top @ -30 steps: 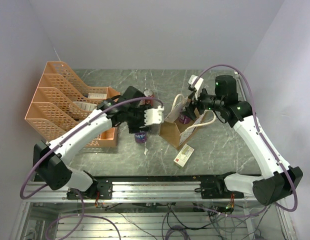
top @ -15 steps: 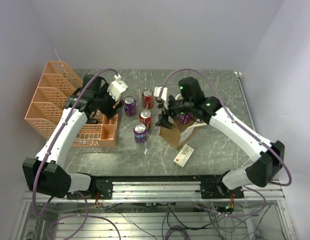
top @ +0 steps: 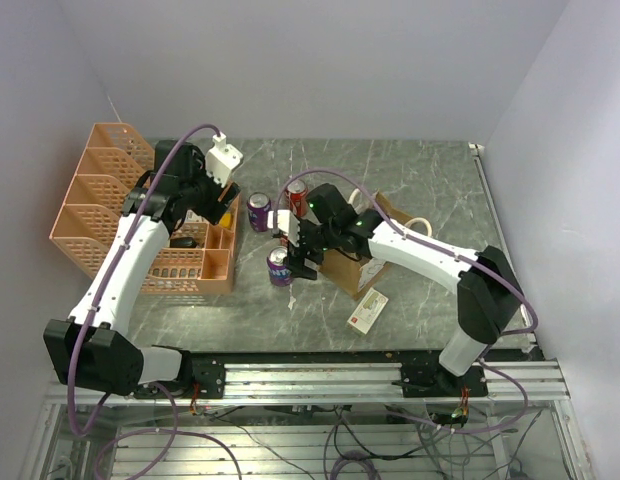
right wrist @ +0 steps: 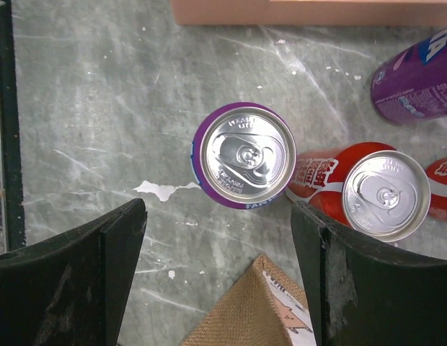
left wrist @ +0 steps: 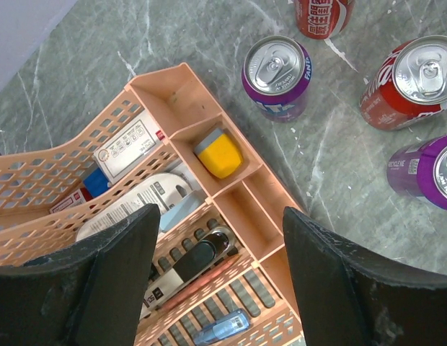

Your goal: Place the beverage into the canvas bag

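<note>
Several beverage cans stand on the marble table left of the canvas bag [top: 342, 272]: a purple one [top: 258, 212], a red one [top: 296, 197] and a nearer purple one [top: 279, 267]. My right gripper [top: 295, 252] hangs open above the nearer purple can [right wrist: 243, 155], holding nothing. A red can [right wrist: 375, 189] stands beside it, and the bag's tan corner [right wrist: 259, 310] lies between the fingers. My right arm hides most of the bag. My left gripper [top: 212, 200] is open and empty above the orange rack [left wrist: 231, 194], with cans [left wrist: 277, 77] to its right.
The orange mesh rack [top: 110, 210] fills the left side and holds a yellow item [left wrist: 218, 153] and small gadgets. A small white and red box [top: 367, 310] lies in front of the bag. A cream bag handle [top: 420, 228] sticks out to the right.
The left arm pulled back from the table's middle to over the rack. The right gripper swung left from the bag's handles to above the cans.
</note>
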You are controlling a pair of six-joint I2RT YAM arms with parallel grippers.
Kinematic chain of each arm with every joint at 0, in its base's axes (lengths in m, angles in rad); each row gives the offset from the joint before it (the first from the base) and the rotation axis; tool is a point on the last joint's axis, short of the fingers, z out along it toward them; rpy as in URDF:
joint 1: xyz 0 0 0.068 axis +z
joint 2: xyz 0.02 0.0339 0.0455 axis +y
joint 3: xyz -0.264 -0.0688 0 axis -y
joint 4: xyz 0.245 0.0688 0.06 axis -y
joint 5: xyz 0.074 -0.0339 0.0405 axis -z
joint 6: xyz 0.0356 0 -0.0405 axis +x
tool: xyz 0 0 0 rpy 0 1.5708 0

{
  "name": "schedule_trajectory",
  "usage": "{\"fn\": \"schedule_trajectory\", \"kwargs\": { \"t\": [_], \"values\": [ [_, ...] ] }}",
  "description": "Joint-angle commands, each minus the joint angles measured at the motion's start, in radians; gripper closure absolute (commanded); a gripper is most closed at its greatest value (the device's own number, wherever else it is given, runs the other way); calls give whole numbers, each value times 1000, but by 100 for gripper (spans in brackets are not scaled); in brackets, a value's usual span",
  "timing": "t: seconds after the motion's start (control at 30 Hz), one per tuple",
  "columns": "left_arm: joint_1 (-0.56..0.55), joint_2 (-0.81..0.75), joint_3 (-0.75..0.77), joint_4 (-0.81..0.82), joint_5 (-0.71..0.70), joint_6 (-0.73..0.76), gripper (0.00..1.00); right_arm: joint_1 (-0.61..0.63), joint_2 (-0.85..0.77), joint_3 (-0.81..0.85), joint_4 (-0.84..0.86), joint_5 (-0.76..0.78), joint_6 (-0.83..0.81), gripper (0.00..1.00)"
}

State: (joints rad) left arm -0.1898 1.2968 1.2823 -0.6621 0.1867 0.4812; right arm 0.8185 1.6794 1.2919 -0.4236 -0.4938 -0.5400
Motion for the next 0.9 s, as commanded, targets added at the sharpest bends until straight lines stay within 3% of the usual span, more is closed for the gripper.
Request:
{"fn": "schedule_trajectory", "kwargs": {
  "t": [0.0,0.43,0.87],
  "values": [
    [1,-27,13,16,16,5,21,0,30,18,45,28,-14,19],
    [1,-69,-12,28,86,15,22,5,112,56,54,43,-8,20],
    [3,-50,-9,99,-82,-154,21,22,206,123,70,2,33,22]
  ]
}}
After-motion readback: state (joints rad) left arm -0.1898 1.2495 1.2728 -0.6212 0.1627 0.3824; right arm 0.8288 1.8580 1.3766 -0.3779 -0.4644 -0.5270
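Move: The nearest purple can stands just ahead of the open right hand, about 4 cm to its left and 2 cm forward, its middle some 10 cm lower. Close beyond that can is a red can, 10 cm ahead of the hand and 2 cm to the left; the far purple can is about 17 cm ahead and 9 cm left. The canvas bag lies roughly 18 cm to the right and 4 cm ahead. From the left hand, the nearest purple can is about 18 cm right and 8 cm back. The nearest purple can is what the right hand closes in on: the hand sinks about 4 cm, edging forward early on and drifting left mostly in the second half, roughly 2 cm each way, to bring its still wide-open fingers over the can's top, one on the near side and one on the far side. The wrist barely tilts. The left hand, open and empty, rises about 2 cm by the basket. ##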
